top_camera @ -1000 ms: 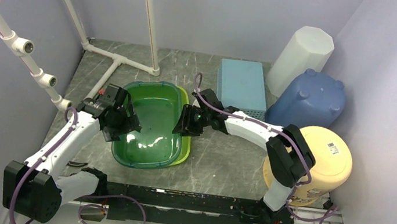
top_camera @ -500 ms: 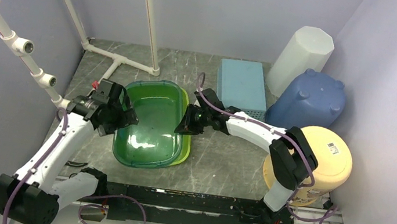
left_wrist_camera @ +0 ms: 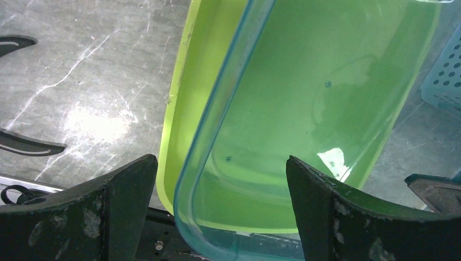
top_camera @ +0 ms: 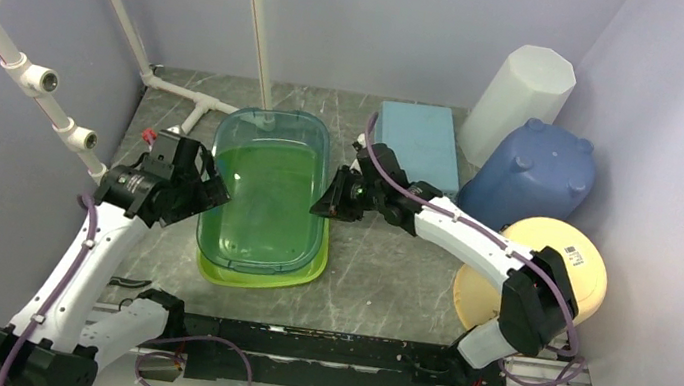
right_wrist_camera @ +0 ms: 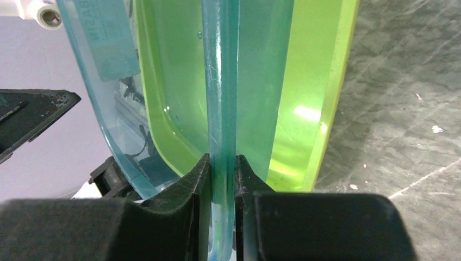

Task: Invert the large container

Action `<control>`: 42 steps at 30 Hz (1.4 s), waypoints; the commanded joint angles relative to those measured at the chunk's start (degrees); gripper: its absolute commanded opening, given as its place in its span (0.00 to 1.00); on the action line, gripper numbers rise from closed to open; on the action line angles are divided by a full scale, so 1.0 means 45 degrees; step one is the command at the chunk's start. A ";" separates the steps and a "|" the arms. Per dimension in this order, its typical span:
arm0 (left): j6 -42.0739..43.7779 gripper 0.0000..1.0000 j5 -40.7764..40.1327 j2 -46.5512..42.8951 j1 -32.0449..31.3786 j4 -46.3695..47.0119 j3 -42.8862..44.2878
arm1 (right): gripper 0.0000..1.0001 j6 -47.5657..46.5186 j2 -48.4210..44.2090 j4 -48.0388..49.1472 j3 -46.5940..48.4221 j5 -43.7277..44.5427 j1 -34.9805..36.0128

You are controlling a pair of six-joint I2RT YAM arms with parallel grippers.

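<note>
The large container (top_camera: 265, 192) is a clear teal tub, lifted and tilted above a yellow-green tray (top_camera: 258, 275) on the table. My right gripper (top_camera: 325, 201) is shut on the tub's right rim. In the right wrist view the rim (right_wrist_camera: 220, 81) runs straight between the closed fingers of that gripper (right_wrist_camera: 222, 160). My left gripper (top_camera: 202, 189) hangs open at the tub's left side. In the left wrist view this gripper (left_wrist_camera: 218, 160) has its fingers spread wide, with the tub's curved edge (left_wrist_camera: 217, 109) between them and untouched, and the tray (left_wrist_camera: 201, 70) beneath.
A blue perforated box (top_camera: 416, 143) lies behind the right arm. Further right stand a white bin (top_camera: 518, 97), an overturned blue bin (top_camera: 533, 169) and a cream bucket (top_camera: 554, 273). White pipes (top_camera: 199, 102) cross the back left.
The tub has risen out of the yellow-green tray and shifted toward the back. My right gripper closed on its rim. My left gripper opened wider and drew back to the left.
</note>
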 commanded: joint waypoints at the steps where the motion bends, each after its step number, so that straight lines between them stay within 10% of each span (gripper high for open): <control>1: 0.0127 0.94 0.0235 0.0181 0.0030 0.0152 -0.0053 | 0.00 -0.0142 -0.0910 0.0273 0.0318 0.0030 -0.0252; 11: 0.0354 0.88 0.1900 0.1075 0.0026 0.1205 -0.0509 | 0.00 -0.0856 -0.1834 -0.0219 0.0225 -0.1002 -0.1034; 23: 0.0489 0.49 0.3099 0.0931 0.0050 0.2552 -0.0561 | 0.00 -0.2865 -0.1630 -0.2346 0.1448 -0.1085 -0.1317; 42: 0.0407 0.45 0.3570 0.1451 0.0050 0.3046 -0.1097 | 0.00 -0.4312 -0.1303 -0.2843 0.2208 -0.2426 -0.1410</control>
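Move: My left hand hovers open about 4 cm above the teal container's left rim, which is nearly in line with it; that container's middle is some 8 cm to the right. My right hand already pinches the right rim, with the container's middle about 9 cm to its left and 2 cm ahead. From my right hand, the lime tub's middle lies 12 cm below, 10 cm left and 4 cm ahead, and the light-blue basket roughly 20 cm ahead, 18 cm right. With my right hand I keep the rim pinched and carry the teal container about 5 cm to the right and some 3 cm up, turning slightly counter-clockwise. My left hand follows the left rim, about 5 cm right, a little forward and down, rolling roughly 10 degrees with its left side dipping, while its fingers close from wide open to about half, around the rim. ##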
